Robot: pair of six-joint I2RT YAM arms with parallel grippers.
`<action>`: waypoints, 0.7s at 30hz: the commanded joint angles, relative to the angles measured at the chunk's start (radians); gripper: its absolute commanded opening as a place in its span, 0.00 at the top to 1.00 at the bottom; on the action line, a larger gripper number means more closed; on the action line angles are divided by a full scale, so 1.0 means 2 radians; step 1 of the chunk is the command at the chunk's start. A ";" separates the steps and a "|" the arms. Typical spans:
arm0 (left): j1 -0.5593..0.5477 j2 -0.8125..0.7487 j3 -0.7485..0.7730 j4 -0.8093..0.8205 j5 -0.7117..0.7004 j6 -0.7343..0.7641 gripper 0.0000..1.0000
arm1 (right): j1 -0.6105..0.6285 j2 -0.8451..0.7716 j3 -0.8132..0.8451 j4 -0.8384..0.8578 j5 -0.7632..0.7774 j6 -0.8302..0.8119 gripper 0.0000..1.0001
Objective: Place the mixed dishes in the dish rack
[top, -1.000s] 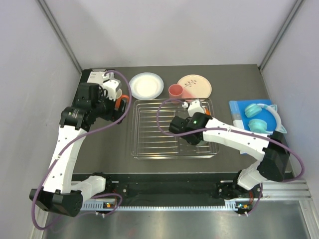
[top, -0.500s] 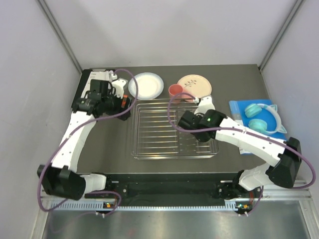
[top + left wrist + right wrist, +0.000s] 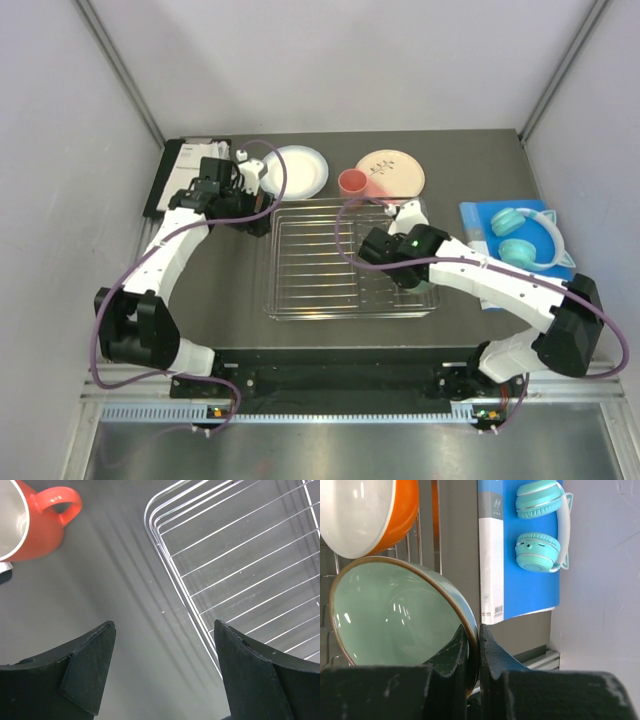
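My right gripper is shut on the rim of the mint-green bowl, which is tilted on edge over the right front part of the dish rack. Beside it, against the rack wires, leans a bowl, white inside and orange outside. My left gripper hangs open and empty over bare table, between the orange mug and the rack's corner. Behind the rack stand the blue-rimmed white plate, the pink cup and the beige plate.
Turquoise headphones lie on a blue booklet to the right of the rack, near the right wall. A white booklet lies in the back left corner. Walls close in the table on both sides.
My left arm has moved down and slightly to the right, toward the rack's back left corner, its jaws slightly narrower. My right arm has shifted a little with the green bowl.
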 commanded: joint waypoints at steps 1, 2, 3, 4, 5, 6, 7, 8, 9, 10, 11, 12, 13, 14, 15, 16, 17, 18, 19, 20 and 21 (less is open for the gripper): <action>0.002 0.005 0.016 0.032 0.014 -0.009 0.16 | -0.004 0.015 0.001 0.015 0.013 -0.021 1.00; 0.002 0.004 0.016 0.032 0.015 -0.010 0.16 | -0.004 0.022 0.000 0.016 0.006 -0.025 1.00; 0.002 0.005 0.016 0.033 0.015 -0.012 0.16 | -0.001 0.028 -0.001 0.017 0.005 -0.025 1.00; 0.002 0.005 0.017 0.032 0.015 -0.013 0.16 | 0.000 0.041 0.000 0.017 0.005 -0.025 1.00; 0.002 0.004 0.017 0.032 0.017 -0.014 0.16 | 0.005 0.049 0.001 0.017 0.005 -0.025 1.00; 0.002 0.003 0.017 0.032 0.018 -0.014 0.16 | 0.008 0.055 0.002 0.017 0.005 -0.025 1.00; 0.002 0.000 0.017 0.031 0.020 -0.014 0.17 | 0.010 0.065 0.003 0.015 0.006 -0.022 1.00; 0.002 -0.004 0.017 0.031 0.021 -0.015 0.16 | 0.014 0.069 0.003 0.013 0.008 -0.021 1.00; 0.002 -0.006 0.017 0.029 0.021 -0.014 0.16 | 0.015 0.071 0.005 0.012 0.008 -0.020 1.00; 0.002 -0.008 0.018 0.029 0.023 -0.014 0.16 | 0.016 0.075 0.005 0.012 0.008 -0.020 1.00; 0.002 -0.010 0.017 0.029 0.025 -0.014 0.16 | 0.019 0.078 0.006 0.012 0.005 -0.020 1.00; 0.002 -0.010 0.017 0.028 0.025 -0.014 0.17 | 0.019 0.079 0.007 0.011 0.005 -0.021 1.00; 0.002 -0.013 0.016 0.027 0.027 -0.014 0.16 | 0.021 0.083 0.009 0.010 0.005 -0.019 1.00; 0.002 -0.013 0.014 0.028 0.028 -0.014 0.17 | 0.025 0.085 0.010 0.009 0.005 -0.019 0.99; 0.002 -0.014 0.013 0.028 0.028 -0.015 0.17 | 0.028 0.088 0.014 0.007 0.004 -0.018 0.93; 0.002 -0.013 0.012 0.028 0.026 -0.014 0.17 | 0.032 0.095 0.016 0.004 0.004 -0.016 0.85; 0.002 -0.014 0.011 0.029 0.027 -0.015 0.17 | 0.042 0.099 0.018 0.002 0.004 -0.014 0.76; 0.001 -0.014 0.010 0.030 0.027 -0.015 0.17 | 0.048 0.104 0.022 0.001 0.004 -0.013 0.71; 0.002 -0.014 0.008 0.032 0.027 -0.015 0.17 | 0.055 0.114 0.023 -0.004 0.005 -0.009 0.66; 0.002 -0.015 0.007 0.032 0.027 -0.016 0.17 | 0.065 0.119 0.026 -0.007 0.005 -0.006 0.57; 0.002 -0.015 0.007 0.032 0.028 -0.017 0.17 | 0.071 0.127 0.034 -0.012 0.006 -0.001 0.56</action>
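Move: The green bowl hangs by its rim from the right hand; its place, the near right part of the dish rack, is about 7 cm to that hand's left, level with it fore and aft, and 8 cm lower. The orange bowl sits in the rack 10 cm ahead and 6 cm left, the headphones 9 cm ahead and 22 cm right. From the left hand that rack place lies some 32 cm right, 11 cm back and 5 cm down. The green bowl, still pinched at its right-hand rim, is lowered on edge into the near right of the rack, behind the orange bowl's place nearer the base. The right hand sinks about 4 cm and drifts some 3 cm left, its left side dipping roughly 10 degrees; only near the end do the fingers open and let go of the rim, reaching not quite half open around it. ##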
